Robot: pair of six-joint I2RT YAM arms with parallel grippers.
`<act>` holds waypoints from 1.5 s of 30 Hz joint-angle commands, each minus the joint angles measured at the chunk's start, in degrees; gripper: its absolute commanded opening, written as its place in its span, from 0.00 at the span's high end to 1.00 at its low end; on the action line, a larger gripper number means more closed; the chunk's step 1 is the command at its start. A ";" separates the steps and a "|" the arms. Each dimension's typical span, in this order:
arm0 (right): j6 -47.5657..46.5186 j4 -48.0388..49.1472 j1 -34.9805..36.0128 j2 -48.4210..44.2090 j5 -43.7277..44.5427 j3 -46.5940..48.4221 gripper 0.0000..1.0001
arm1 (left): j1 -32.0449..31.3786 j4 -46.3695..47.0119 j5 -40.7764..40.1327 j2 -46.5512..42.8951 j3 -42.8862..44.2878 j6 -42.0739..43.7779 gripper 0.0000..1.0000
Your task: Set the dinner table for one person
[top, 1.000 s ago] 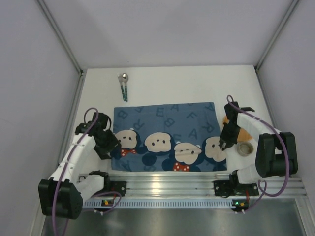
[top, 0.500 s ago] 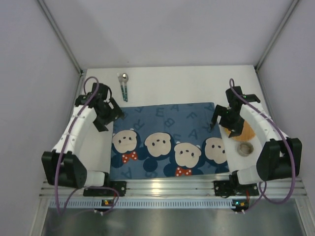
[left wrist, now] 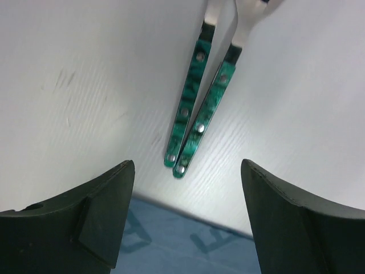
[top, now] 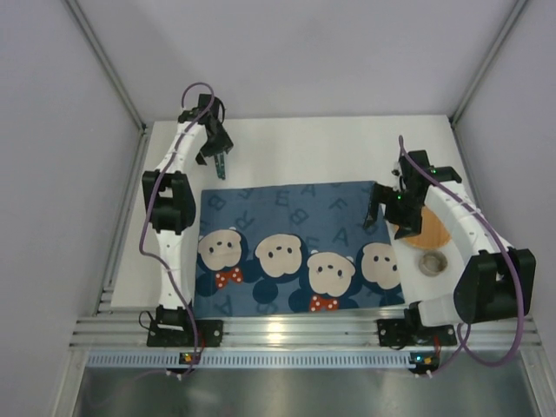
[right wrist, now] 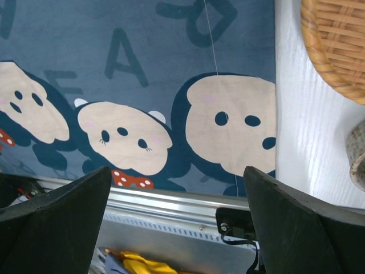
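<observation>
The dinner table (top: 330,148) is a white top with a blue mouse-print placemat (top: 295,248) spread flat on it. Two green-handled pieces of cutlery (left wrist: 197,111) lie side by side on the white top just beyond the mat's far edge; their heads are cut off in the left wrist view. My left gripper (top: 217,155) hovers over those handles (top: 221,168), open (left wrist: 187,165), holding nothing. My right gripper (top: 382,213) hangs open over the mat's right edge (right wrist: 177,171), also holding nothing.
A woven wicker plate (top: 432,228) and a small grey cup (top: 432,261) sit on the table right of the mat, seen also as the plate (right wrist: 336,45) and cup (right wrist: 358,154). A ribbed aluminium rail (top: 295,328) runs along the near edge. Grey walls enclose three sides.
Both grippers opened and left the mat's near corners. The left arm swung out to the far cutlery. The right gripper rose toward the mat's far right edge.
</observation>
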 commanded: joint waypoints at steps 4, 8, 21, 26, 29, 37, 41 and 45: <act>-1.04 3.31 0.43 -1.57 -2.45 -0.35 0.00 | 2.74 4.34 -2.91 6.04 9.06 4.08 0.20; 0.36 2.70 0.16 1.94 -0.78 2.11 0.00 | 3.27 6.74 0.00 9.91 11.69 6.54 0.20; 2.47 2.79 0.16 9.51 -2.63 8.18 0.01 | 3.71 7.71 0.62 16.86 11.78 8.83 0.23; 1.60 2.70 -0.01 9.16 -1.66 7.57 0.01 | 4.50 4.63 -2.63 18.26 11.61 8.30 0.34; 0.98 2.87 -0.01 8.72 -1.13 6.69 0.01 | 5.82 3.49 -3.42 18.18 11.43 7.77 0.45; -0.34 3.58 -0.36 8.63 -0.87 5.19 0.01 | 6.08 0.41 -3.42 19.15 10.21 12.60 0.65; -0.86 4.46 -0.37 8.81 -1.57 4.67 0.01 | 6.00 0.76 -4.30 17.22 6.87 14.45 1.00; -1.39 5.07 -0.37 8.98 -2.80 4.66 0.01 | 6.00 0.85 -4.04 12.30 6.42 14.28 1.00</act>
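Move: The fork lies with its middle about 8 cm ahead of the open left gripper, 3 cm to its left and 7 cm below. The spoon lies close along the fork's right side, its middle roughly 7 cm ahead of the gripper and straight below in the sideways sense. The placemat's middle is some 31 cm back and 31 cm to the right. From the right gripper the fork is about 36 cm ahead and 70 cm to the left, 10 cm lower. Bring the left gripper forward and down about 6 cm each way, easing left, onto the fork where its handle meets the neck. Then, while closing the fingers from wide open, shift another 2–3 cm left, away from the spoon, and pinch the top of the handle. Let the open right gripper drift about 3 cm forward above the placemat. ##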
